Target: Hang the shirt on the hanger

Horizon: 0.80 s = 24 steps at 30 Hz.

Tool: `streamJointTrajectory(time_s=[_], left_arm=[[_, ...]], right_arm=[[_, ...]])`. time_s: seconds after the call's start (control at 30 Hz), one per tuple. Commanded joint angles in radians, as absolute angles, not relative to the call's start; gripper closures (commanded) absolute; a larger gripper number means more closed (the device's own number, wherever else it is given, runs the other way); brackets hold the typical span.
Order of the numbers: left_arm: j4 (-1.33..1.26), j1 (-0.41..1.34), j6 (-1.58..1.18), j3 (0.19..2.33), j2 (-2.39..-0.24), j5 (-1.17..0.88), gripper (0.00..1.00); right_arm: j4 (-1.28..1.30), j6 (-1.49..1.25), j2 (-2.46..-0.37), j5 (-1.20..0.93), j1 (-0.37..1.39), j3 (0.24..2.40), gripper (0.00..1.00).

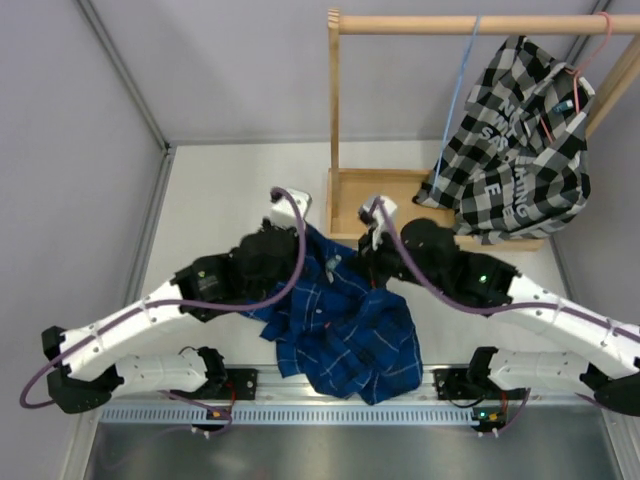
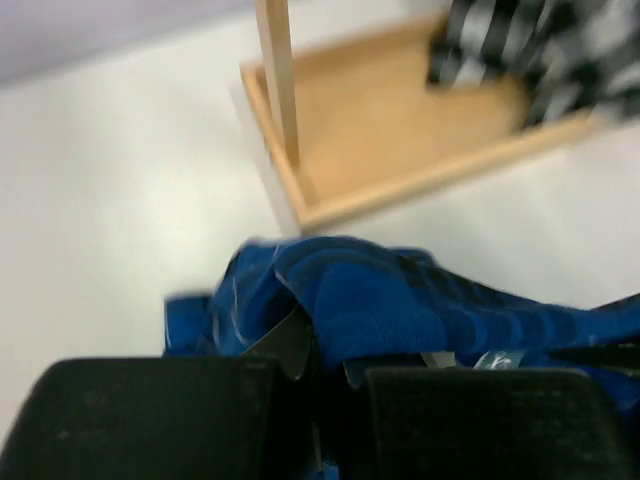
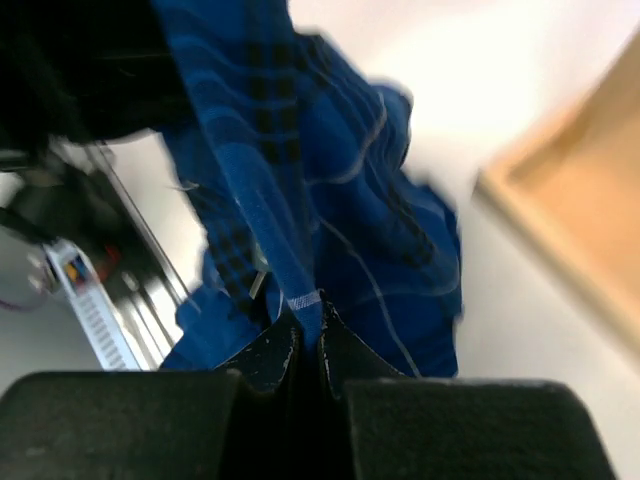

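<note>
The royal-blue checked shirt (image 1: 345, 325) lies bunched on the white table between my two arms, its upper edge lifted where both grippers hold it. My left gripper (image 1: 308, 248) is shut on a fold of the shirt (image 2: 400, 300), and the cloth bulges over its fingertips (image 2: 285, 350). My right gripper (image 1: 366, 262) is shut on a thin edge of the shirt (image 3: 300, 180), pinched between its fingertips (image 3: 272, 352). The light-blue hanger (image 1: 458, 95) hangs from the wooden rail at the back, apart from both grippers.
A wooden rack stands at the back right, with a top rail (image 1: 470, 22), a post (image 2: 278, 80) and a tray base (image 1: 395, 192). A black-and-white checked shirt (image 1: 520, 140) hangs there on a pink hanger (image 1: 597, 45). Grey walls close in the left side.
</note>
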<state>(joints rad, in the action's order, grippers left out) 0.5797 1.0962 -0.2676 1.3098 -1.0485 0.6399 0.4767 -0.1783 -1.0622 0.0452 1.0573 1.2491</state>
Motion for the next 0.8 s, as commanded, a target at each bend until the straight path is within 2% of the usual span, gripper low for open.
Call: streamJointTrajectory(time_s=[0.0,0.1,0.37,0.43,0.47,0.5,0.57,0.6,0.7,0.77], left_arm=[[0.467,1.091,-0.422,1.091,-0.974,0.631,1.0],[0.42,1.069,-0.48,0.925,-1.002,0.551,1.0],[0.42,1.006,-0.514,0.916,-1.055,0.443,1.0],[0.428,0.983,-0.518,0.922,-1.057,0.428,1.0],[0.433,0.97,-0.537,0.925,-1.06,0.414,1.0],[0.437,0.951,-0.543,0.931,-1.063,0.397,1.0],[0.44,0.894,-0.538,0.943,-1.078,0.315,1.0],[0.443,0.879,-0.535,0.962,-1.084,0.299,1.0],[0.457,0.844,-0.528,0.995,-1.095,0.279,1.0],[0.457,0.842,-0.517,1.002,-1.078,0.267,1.0]], right_arm=[[0.371,-0.326,-0.97,0.136,1.045,0.97,0.99],[0.347,-0.368,-0.943,0.173,1.017,0.853,0.96],[0.391,-0.313,-0.968,0.198,0.953,0.896,0.95],[0.393,-0.282,-0.976,0.166,0.953,0.91,0.92],[0.393,-0.276,-0.974,0.146,0.953,0.92,0.89],[0.391,-0.265,-0.965,0.128,0.953,0.926,0.75],[0.391,-0.258,-0.942,0.048,0.953,0.949,0.56],[0.399,-0.25,-0.916,0.028,0.953,0.963,0.39],[0.475,-0.252,-0.881,0.083,0.954,1.044,0.33],[0.538,-0.265,-0.848,0.214,0.953,1.1,0.18]])
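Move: Between the two hands, which hold its upper edge up about 15 cm apart, the shirt has its lower body on the table. The middle of that body lies some 28 cm below the left hand, about 10 cm back and 10 cm right of it; from the right hand it is roughly 4 cm back, 4 cm left and 26 cm down. The rack's near left corner stands about 15 cm ahead of the left hand and 7 cm to its right, low down. The blue hanger hangs about 28 cm ahead and 20 cm right of the right hand, roughly level with it. Dropping fast together, both hands bring the raised edge down some 15 to 18 cm over the shirt body, the left tipping about 20 degrees further down and keeping its pinch, then easing about 4 cm forward towards the rack. The right shifts a few centimetres to its right on the way down, then opens wide, lets go of the cloth and rises about 8 cm. ##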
